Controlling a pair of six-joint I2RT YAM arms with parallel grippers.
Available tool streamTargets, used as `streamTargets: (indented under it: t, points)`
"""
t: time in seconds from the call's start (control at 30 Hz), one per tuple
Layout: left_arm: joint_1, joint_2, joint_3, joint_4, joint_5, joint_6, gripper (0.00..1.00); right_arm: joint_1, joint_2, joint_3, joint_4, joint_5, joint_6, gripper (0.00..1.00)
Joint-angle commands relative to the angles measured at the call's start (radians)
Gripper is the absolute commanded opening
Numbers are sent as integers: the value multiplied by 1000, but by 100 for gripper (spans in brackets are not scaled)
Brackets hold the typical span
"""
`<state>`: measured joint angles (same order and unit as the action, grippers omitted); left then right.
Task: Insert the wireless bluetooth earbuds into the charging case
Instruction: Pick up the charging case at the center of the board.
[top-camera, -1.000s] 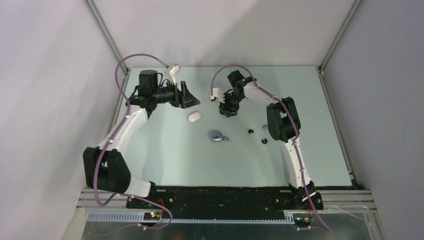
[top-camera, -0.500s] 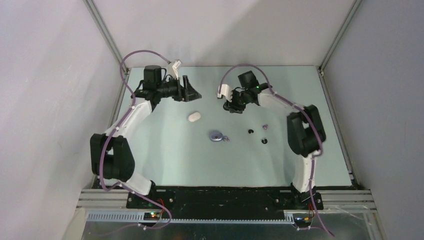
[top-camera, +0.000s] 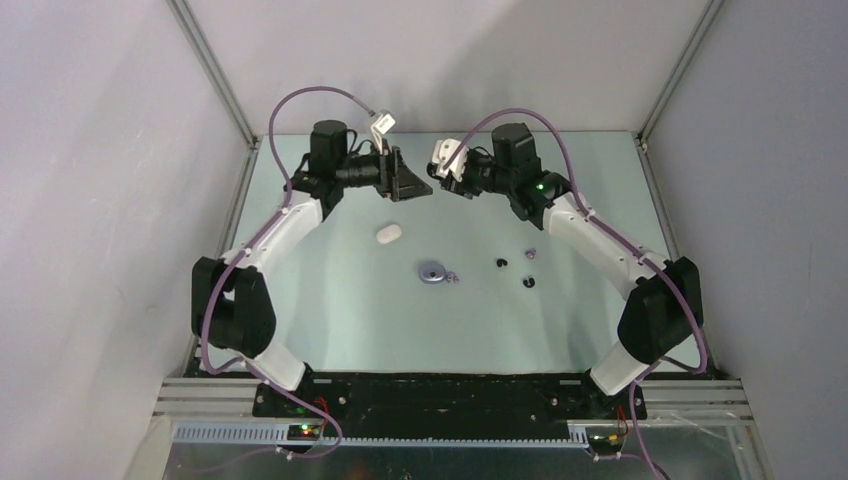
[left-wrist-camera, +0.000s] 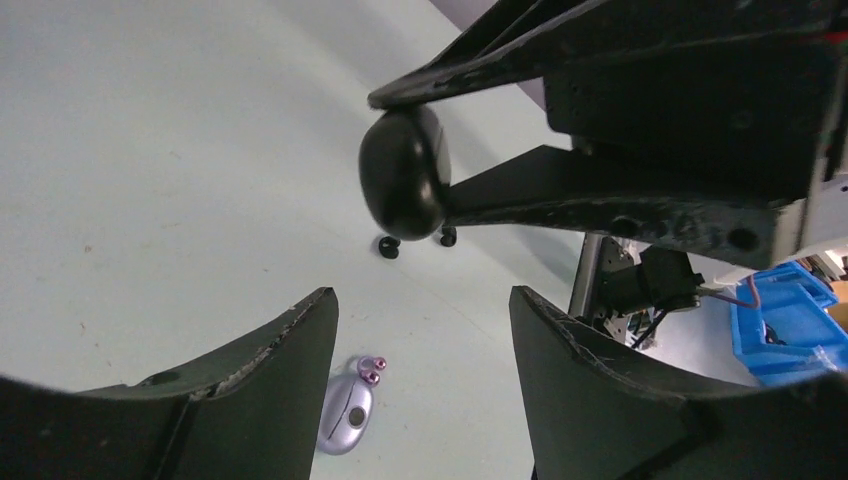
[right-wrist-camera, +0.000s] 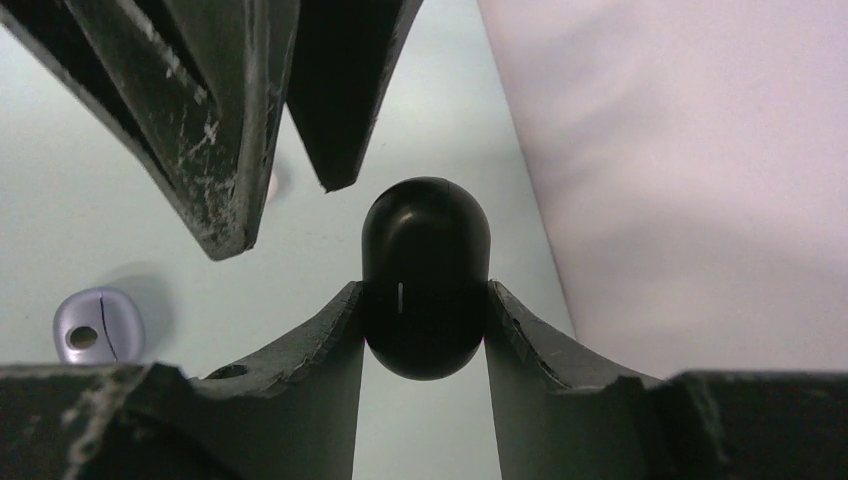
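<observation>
My right gripper is shut on a black oval charging case, held closed and raised above the table's far middle. The case also shows in the left wrist view. My left gripper is open and empty, facing the case from the left, a short gap away. Two black earbuds lie right of centre and show small in the left wrist view. A lavender case lies at centre with a lavender bud touching its end. One more lavender bud lies by the black ones.
A white oval case lies on the table left of centre, below my left gripper. The enclosure's back wall stands close behind both grippers. The lavender case also shows in the right wrist view.
Both arms rose and swung toward the back middle. The right gripper carried the black case up from the table; the two grippers now face each other closely.
</observation>
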<state>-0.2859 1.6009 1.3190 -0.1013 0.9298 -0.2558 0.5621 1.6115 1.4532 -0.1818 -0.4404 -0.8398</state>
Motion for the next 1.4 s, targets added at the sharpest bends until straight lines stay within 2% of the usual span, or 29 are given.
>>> streamTargets:
  t: [0.0,0.53,0.87,0.93,1.0,1.1,1.17,1.23,1.37]
  points:
    - [2,22,41,127,71,-58,68,15,0,-8,50,17,11,30]
    - [1,68,55,242,92,-171,49,57,-11,-14,74,18,-20,30]
    - [1,71,34,306,122,-202,24,67,-6,-16,70,27,-27,31]
    - [0,70,27,335,134,-211,11,68,-4,-16,68,28,-23,34]
    - [1,67,18,366,145,-219,2,67,-1,-12,51,13,0,45]
    - [8,51,-19,467,185,-211,0,22,9,52,-126,-76,59,64]
    - [21,33,-51,525,234,-164,0,-20,28,142,-261,-173,136,70]
    - [31,10,-78,540,287,-57,0,-58,56,273,-383,-263,220,73]
    - [41,-41,-124,484,336,188,0,-84,143,423,-575,-395,255,72]
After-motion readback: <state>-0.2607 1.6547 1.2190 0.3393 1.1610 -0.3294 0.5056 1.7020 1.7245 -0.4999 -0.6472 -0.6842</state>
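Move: The charging case is still off the board in the right hand's fingers, its middle about 1 cm to the left of that hand's point. From the open left hand it lies roughly 3 cm ahead, 4 cm to the right and 2 cm above. The white case lies on the board about 4 cm ahead of the left hand, 7 cm to its left and 25 cm below; the purple case about 6 cm back of it, 3 cm right and equally low. The charging case is passed in mid-air: the right hand brings it about 2 cm left and slightly back, while the left hand eases right, forward and up some 2 cm, rolling slightly, and pinches its near end. Then the right fingers open and come free, that hand going right and up, tipping down about 20 degrees; the left keeps its grip, easing back and down. ##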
